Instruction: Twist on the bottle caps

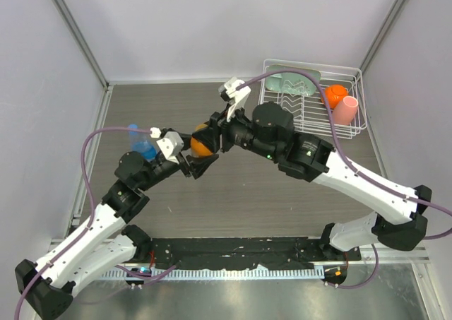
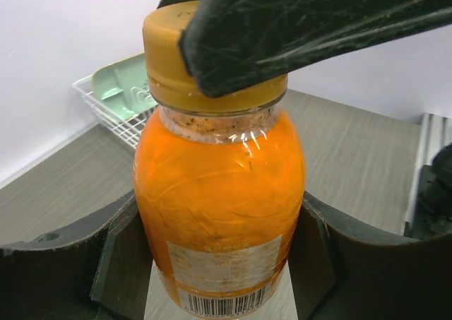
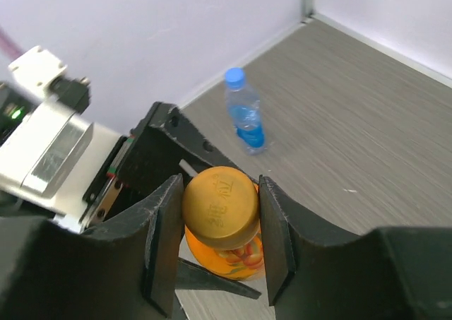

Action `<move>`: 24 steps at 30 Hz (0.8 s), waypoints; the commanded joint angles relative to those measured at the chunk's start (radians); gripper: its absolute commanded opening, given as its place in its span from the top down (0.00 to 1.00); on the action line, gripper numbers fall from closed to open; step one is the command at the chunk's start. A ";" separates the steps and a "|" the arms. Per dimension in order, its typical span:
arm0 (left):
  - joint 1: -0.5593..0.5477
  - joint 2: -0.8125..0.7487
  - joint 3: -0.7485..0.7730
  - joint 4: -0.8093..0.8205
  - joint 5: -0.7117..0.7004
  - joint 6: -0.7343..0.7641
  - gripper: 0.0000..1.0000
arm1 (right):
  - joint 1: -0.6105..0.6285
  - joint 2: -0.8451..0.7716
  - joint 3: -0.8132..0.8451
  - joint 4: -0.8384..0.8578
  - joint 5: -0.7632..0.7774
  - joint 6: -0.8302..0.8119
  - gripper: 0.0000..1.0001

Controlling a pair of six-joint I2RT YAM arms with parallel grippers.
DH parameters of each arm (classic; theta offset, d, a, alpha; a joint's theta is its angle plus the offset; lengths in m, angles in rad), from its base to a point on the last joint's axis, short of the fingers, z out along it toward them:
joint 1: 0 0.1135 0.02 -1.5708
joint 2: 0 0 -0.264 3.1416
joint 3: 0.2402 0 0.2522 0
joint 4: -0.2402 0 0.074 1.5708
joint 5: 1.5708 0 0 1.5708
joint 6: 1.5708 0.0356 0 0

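Note:
The squat orange bottle (image 1: pixel 201 144) is held in the air above mid-table. My left gripper (image 2: pixel 220 263) is shut on its body (image 2: pixel 219 193). My right gripper (image 3: pixel 220 214) is shut on the orange-amber cap (image 3: pixel 220 205), which sits on the bottle's neck; the cap also shows in the left wrist view (image 2: pixel 176 58) under a right finger. The taller clear bottle (image 1: pixel 141 143) with blue label stands to the left; in the right wrist view (image 3: pixel 244 121) its blue cap (image 3: pixel 234 75) sits on top.
A white wire rack (image 1: pixel 314 97) at the back right holds a green tray (image 1: pixel 293 81), an orange ball (image 1: pixel 335 94) and a pink cup (image 1: pixel 345 111). Walls close the table on three sides.

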 commanded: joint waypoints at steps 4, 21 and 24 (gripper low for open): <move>0.013 -0.035 0.024 0.221 -0.157 0.110 1.00 | 0.123 0.161 0.068 -0.289 0.565 0.268 0.99; 0.013 -0.070 -0.024 0.206 -0.053 -0.028 1.00 | 0.067 0.075 0.375 -0.270 0.237 0.017 0.16; 0.013 -0.070 -0.016 0.185 0.040 -0.076 1.00 | -0.016 0.034 0.376 -0.307 0.014 0.001 0.13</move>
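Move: The right hand already grips the gold cap between its fingers, with the orange bottle's body about 5 cm straight below. The left hand holds that body, so the cap sits some 5 cm straight above its hand point. Beyond them the blue bottle stands about 15 cm ahead and 23 cm to the left of either hand, its middle roughly 24 cm below the left hand and 30 cm below the right. Still pinching the cap, the right hand twists it about 30 degrees clockwise against the bottle while both hands sink about 3 cm and ease forward; the left keeps its grip and turns slightly counter-clockwise. Then the right fingers open wide, freeing the cap, and its wrist starts turning back as both hands rise about 5 cm, drawing back slightly. ##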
